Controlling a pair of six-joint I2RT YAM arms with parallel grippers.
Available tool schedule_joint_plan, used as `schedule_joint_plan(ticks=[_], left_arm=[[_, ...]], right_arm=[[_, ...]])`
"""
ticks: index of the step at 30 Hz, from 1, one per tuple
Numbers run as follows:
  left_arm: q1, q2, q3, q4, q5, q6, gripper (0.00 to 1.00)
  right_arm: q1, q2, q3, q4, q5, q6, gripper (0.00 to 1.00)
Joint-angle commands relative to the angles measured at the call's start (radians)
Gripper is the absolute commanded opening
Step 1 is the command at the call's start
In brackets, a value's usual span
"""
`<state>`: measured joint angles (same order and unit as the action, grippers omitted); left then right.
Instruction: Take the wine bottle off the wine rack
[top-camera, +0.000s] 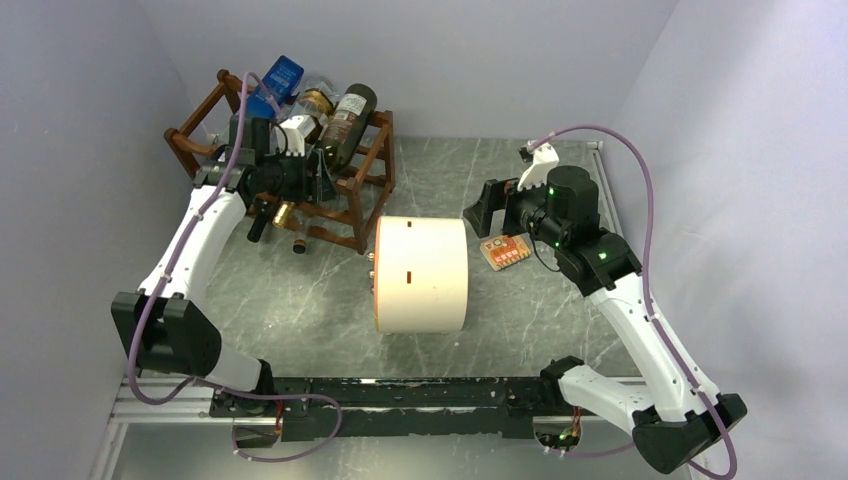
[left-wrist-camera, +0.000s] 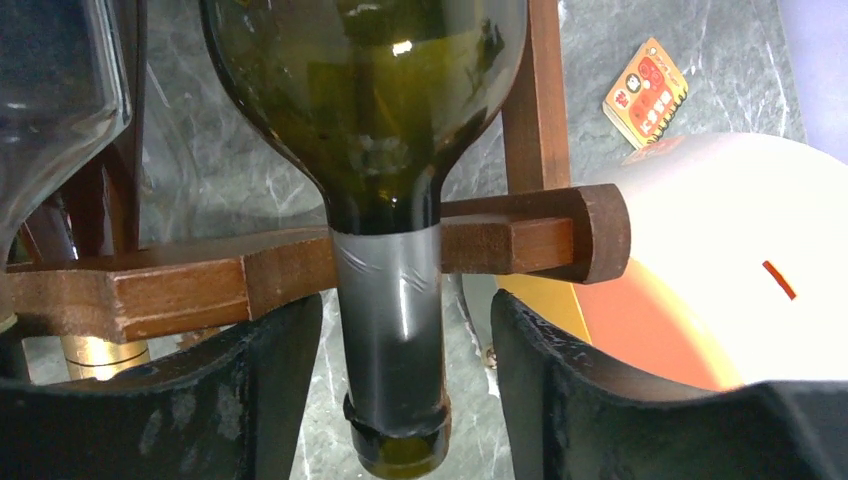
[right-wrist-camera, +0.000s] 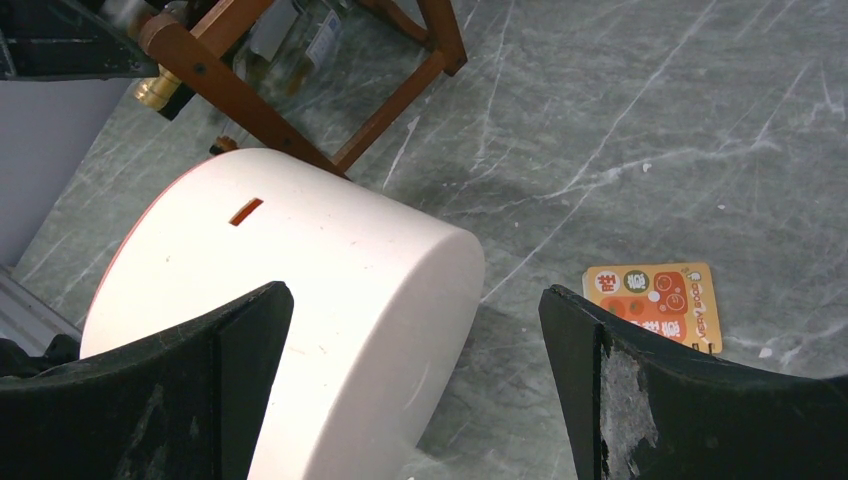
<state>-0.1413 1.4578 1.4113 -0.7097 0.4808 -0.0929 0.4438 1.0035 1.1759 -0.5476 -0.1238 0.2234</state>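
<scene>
A dark green wine bottle (left-wrist-camera: 370, 100) lies on the reddish-brown wine rack (left-wrist-camera: 180, 285), its foil-wrapped neck hanging down through a notch in the front rail. My left gripper (left-wrist-camera: 405, 335) is open and straddles that neck, with a thin gap on the left and a wider one on the right. From above, the bottle (top-camera: 345, 125) rests on the top tier of the rack (top-camera: 372, 190) at the back left, with the left gripper (top-camera: 312, 172) at its neck end. My right gripper (top-camera: 487, 213) hovers open and holds nothing, its fingers (right-wrist-camera: 240, 360) spread wide over the table.
A cream cylinder (top-camera: 420, 275) lies on its side mid-table, just right of the rack. An orange card (top-camera: 505, 251) lies flat under the right gripper. Other bottles fill the rack, among them a blue-labelled one (top-camera: 277, 78) and a clear one (left-wrist-camera: 50, 90).
</scene>
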Motion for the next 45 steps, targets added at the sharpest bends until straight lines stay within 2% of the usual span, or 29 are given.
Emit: schedule_joint_plan(ticks=[1,6,8,12,15,19,30,37,45], left_arm=[[-0.004,0.019,0.032,0.033,0.041,0.008,0.63],[-0.002,-0.006,0.013,0.064,0.038,0.004,0.49],[0.002,-0.017,0.005,0.076,0.051,-0.003,0.4],[0.018,-0.037,-0.004,0.088,0.114,-0.017,0.28],[0.045,-0.065,-0.037,0.133,0.186,-0.05,0.23],[0.088,-0.101,-0.083,0.206,0.284,-0.114,0.09],[0.109,-0.169,-0.149,0.368,0.455,-0.261,0.07],[0.117,-0.194,-0.211,0.556,0.547,-0.459,0.07],[0.118,-0.202,-0.202,0.544,0.465,-0.582,0.07]], right_arm=[[-0.01,-0.023,0.008,0.007,-0.006,-0.004,1.0],[-0.01,-0.038,-0.004,0.019,-0.005,-0.005,1.0],[-0.01,-0.034,-0.004,0.019,0.004,-0.004,1.0],[-0.01,-0.037,0.013,0.032,0.004,0.004,1.0],[-0.01,-0.041,0.016,0.049,-0.003,0.005,1.0],[-0.009,-0.034,0.018,0.049,-0.01,0.012,1.0],[-0.01,-0.022,0.017,0.055,-0.032,0.035,1.0],[-0.01,-0.017,0.02,0.057,-0.039,0.042,1.0],[-0.009,0.04,0.045,0.045,-0.073,0.034,1.0]])
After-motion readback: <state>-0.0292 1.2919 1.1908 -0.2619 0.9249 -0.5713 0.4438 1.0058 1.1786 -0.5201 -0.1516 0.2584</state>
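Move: The wine bottle's neck already lies between the left hand's open fingers; its middle is about 10 cm ahead, 5 cm to the right and slightly lower. The clear bottle lies about 11 cm ahead, 3 cm left; the rack's front-right corner is some 6 cm right, 1 cm ahead and 4 cm below. The white drum sits roughly 20 cm back and 20 cm right, 12 cm lower. From the right hand, the bottle is about 15 cm ahead, 26 cm left, 8 cm lower. The wine bottle's neck is pinched as the left hand, after a tiny dip, closes its fingers until they stop on the foil. Keeping that grip, the hand rises about 7 cm, drawing back and then also right by some 3 cm each, while it rolls about 30 degrees, right side up, so the fingers come to point more to the right and less steeply down. ##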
